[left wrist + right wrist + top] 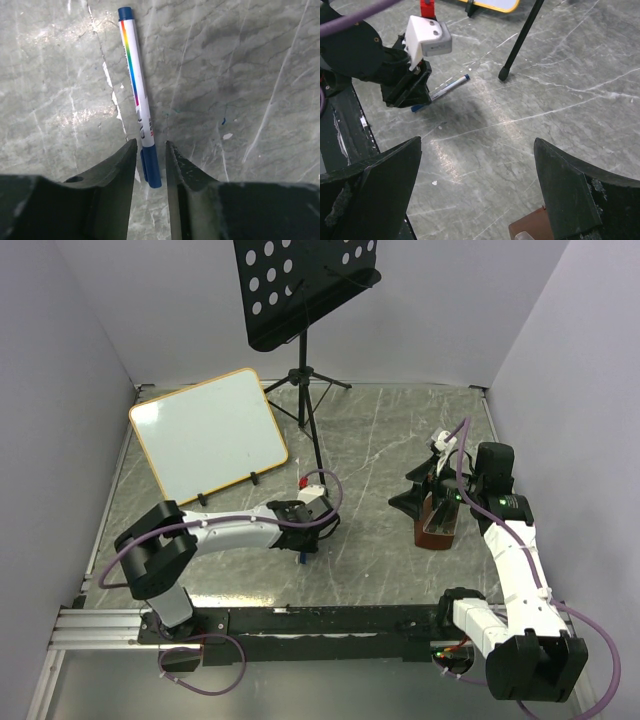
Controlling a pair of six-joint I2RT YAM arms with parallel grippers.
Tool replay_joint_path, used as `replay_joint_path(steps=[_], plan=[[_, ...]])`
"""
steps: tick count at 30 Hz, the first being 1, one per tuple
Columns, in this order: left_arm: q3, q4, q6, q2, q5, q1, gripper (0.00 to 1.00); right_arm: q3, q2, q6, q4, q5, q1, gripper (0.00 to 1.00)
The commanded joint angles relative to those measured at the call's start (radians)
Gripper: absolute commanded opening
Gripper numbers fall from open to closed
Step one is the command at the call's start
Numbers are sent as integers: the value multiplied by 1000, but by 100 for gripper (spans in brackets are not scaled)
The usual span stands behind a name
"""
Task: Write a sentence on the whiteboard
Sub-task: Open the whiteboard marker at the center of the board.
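The whiteboard (208,433), white with a thin orange frame, leans on small feet at the back left; its face is blank and no sentence shows on it. A white marker (137,90) with a rainbow stripe and a blue cap lies flat on the grey table. My left gripper (151,145) is down over the marker's capped end, one finger on each side with narrow gaps still showing. From the right wrist view I see that marker (449,86) sticking out from the left gripper (407,87). My right gripper (477,145) hangs wide open over bare table, holding nothing.
A black perforated music stand (305,285) rises at the back, its tripod leg (520,42) ending near the marker. A brown holder (438,525) sits under the right arm. A small red item (305,481) is the cable plug on the left gripper's camera.
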Motion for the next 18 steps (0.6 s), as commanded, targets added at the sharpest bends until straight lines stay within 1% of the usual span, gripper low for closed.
replay_joint_path(steps=[1, 5, 10, 13, 14, 16, 17, 18], plan=[[51, 2, 21, 35, -16, -6, 33, 0, -5, -30, 30, -36, -4, 100], [55, 1, 25, 59, -22, -4, 31, 0, -5, -33, 28, -41, -4, 100], [45, -4, 34, 95, -14, 5, 30, 2, -7, -36, 24, -47, -4, 100], [38, 2, 39, 110, -4, 5, 20, 3, -8, -37, 22, -49, -4, 100], [37, 1, 41, 112, -1, 5, 15, 3, -8, -39, 21, -49, -4, 100], [31, 10, 51, 107, -1, 5, 9, 3, -7, -39, 21, -49, -4, 100], [26, 17, 56, 98, -4, 5, 3, 2, -8, -39, 21, -49, -4, 100], [22, 24, 62, 84, -14, 4, 1, 0, -7, -40, 19, -49, -2, 100]])
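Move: The whiteboard marker lies under the open left fingers, its cap end towards the robot; its middle is about 4 cm ahead of the hand point, 0 cm sideways and 2 cm below. The music stand's nearest foot is some 16 cm ahead and 4 cm right of that hand, the whiteboard's middle roughly 30 cm ahead and 22 cm left. From the waiting right hand the marker is about 19 cm left, level forward and 21 cm lower. The marker is straddled near the join of cap and barrel as the left hand sinks the last 1.5 cm or so, drifting only slightly forward. The left fingers, already partly closed, then shut almost fully and pinch the marker at that join, with the wrist nearly unchanged. ##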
